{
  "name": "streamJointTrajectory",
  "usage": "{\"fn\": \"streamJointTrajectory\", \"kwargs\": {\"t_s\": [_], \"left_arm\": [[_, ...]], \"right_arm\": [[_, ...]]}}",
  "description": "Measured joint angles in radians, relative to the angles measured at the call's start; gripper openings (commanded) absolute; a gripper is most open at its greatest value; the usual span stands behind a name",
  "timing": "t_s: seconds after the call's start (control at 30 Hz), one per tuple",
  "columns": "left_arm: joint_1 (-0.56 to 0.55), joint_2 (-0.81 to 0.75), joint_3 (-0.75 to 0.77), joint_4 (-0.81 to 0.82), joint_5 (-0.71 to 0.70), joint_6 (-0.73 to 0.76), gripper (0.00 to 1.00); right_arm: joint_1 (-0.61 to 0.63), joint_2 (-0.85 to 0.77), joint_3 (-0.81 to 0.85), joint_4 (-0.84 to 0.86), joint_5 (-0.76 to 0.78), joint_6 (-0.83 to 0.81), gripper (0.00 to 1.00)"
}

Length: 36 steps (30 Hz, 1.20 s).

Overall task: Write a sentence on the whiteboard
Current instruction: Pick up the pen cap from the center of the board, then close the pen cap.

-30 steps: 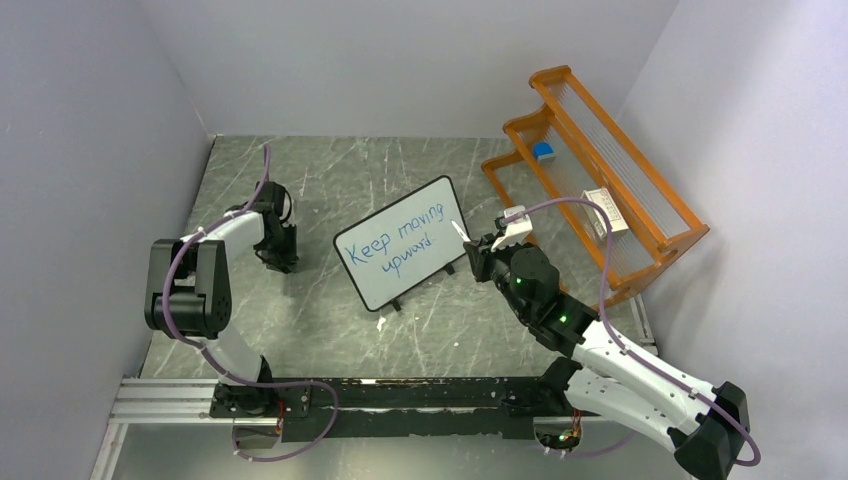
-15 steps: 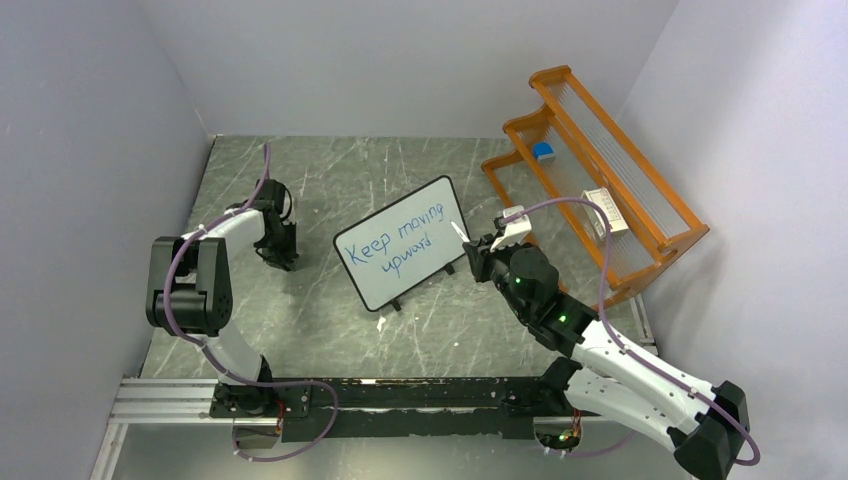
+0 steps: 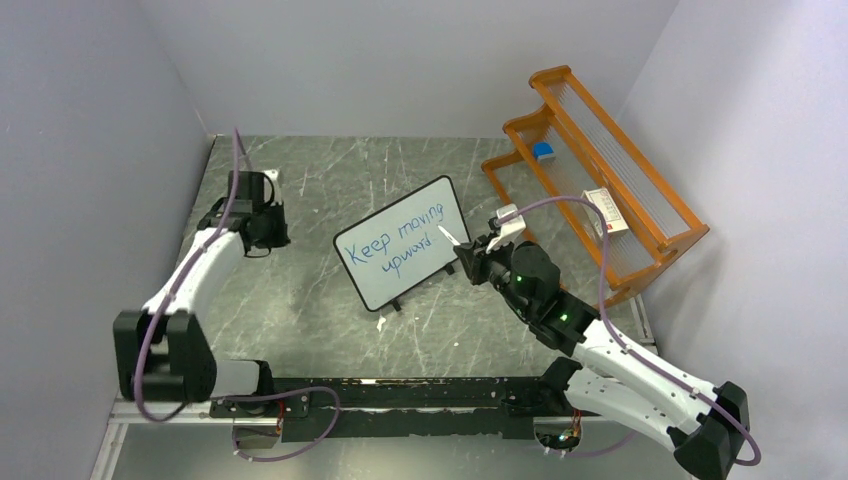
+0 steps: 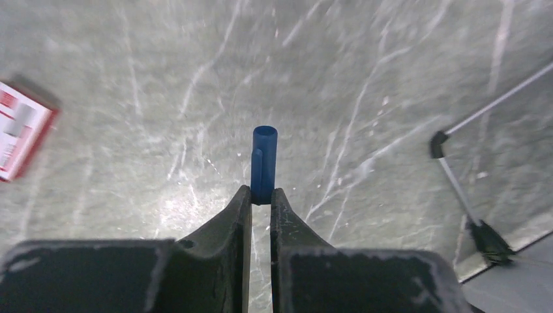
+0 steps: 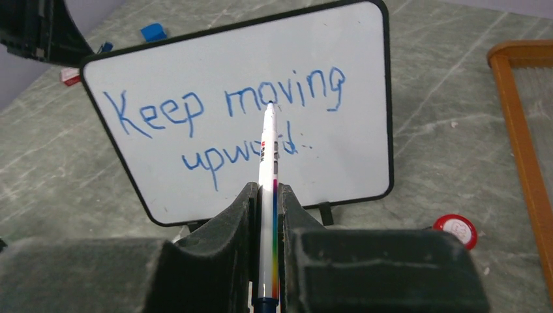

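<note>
The whiteboard (image 3: 385,285) stands tilted at the table's middle. It bears the sentence (image 3: 400,240) in blue, "Keep moving upward". My right gripper (image 3: 470,258) is at the board's right edge, shut on a white marker (image 5: 267,169) with a rainbow stripe. The marker's tip hangs just before the sentence (image 5: 228,107) on the whiteboard (image 5: 352,156); I cannot tell whether it touches. My right gripper (image 5: 266,192) clamps the barrel. My left gripper (image 3: 262,240) is left of the board, and my left gripper (image 4: 261,195) is shut on a blue marker cap (image 4: 264,163) above the table.
An orange rack (image 3: 600,170) at the back right holds a blue block (image 3: 543,151) and a white box (image 3: 607,210). A red round lid (image 5: 456,228) lies right of the board. A red-and-white box (image 4: 19,140) lies at the left. The board's black feet are under its lower edge.
The left gripper closed on the blue cap and lifted it off the table, the arm moving up. The right gripper edged slightly towards the board.
</note>
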Motion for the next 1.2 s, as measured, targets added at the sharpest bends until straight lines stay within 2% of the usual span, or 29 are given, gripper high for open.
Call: {"fn": "streamJointTrajectory", "kwargs": {"t_s": [0.17, 0.3, 0.43, 0.63, 0.97, 1.2], "left_arm": [[-0.012, -0.209, 0.009, 0.029, 0.013, 0.027, 0.05], [-0.053, -0.301, 0.061, 0.03, 0.058, 0.08, 0.05], [-0.145, -0.374, 0.129, 0.029, 0.101, 0.183, 0.05], [-0.355, -0.491, 0.158, 0.021, 0.104, 0.375, 0.05], [-0.641, -0.524, 0.154, -0.06, 0.055, 0.628, 0.05], [-0.737, -0.528, 0.154, -0.097, 0.025, 0.749, 0.05]], "right_arm": [[0.0, 0.0, 0.058, -0.032, -0.061, 0.001, 0.0], [0.0, -0.005, 0.126, -0.072, -0.101, 0.0, 0.0], [0.0, -0.013, 0.197, -0.126, -0.137, -0.002, 0.0], [0.0, -0.016, 0.299, -0.211, -0.204, -0.021, 0.0], [0.0, 0.047, 0.373, -0.269, -0.386, -0.043, 0.0], [0.0, 0.097, 0.406, -0.28, -0.502, -0.045, 0.0]]}}
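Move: Over to the left hand's right, about 33 cm off, 2 cm back and 12 cm higher, is the bare tip of the pen in the right fingers; the whiteboard's middle stands between, 25 cm to the right and level ahead. From the right hand, the pen cap pinched in the left fingers lies some 38 cm left, 8 cm ahead and 14 cm lower, with the whiteboard 13 cm left, 7 cm ahead, 14 cm down. Lifting the already pinched pen cap about 20 cm clear of the table, the left hand then swings right and back towards the pen tip, its fingers tipping up and turning clockwise until they point across to the right. The right hand keeps its pen, rises some 10 cm, draws back and left, and turns roughly 30 degrees counter-clockwise to meet the cap. ##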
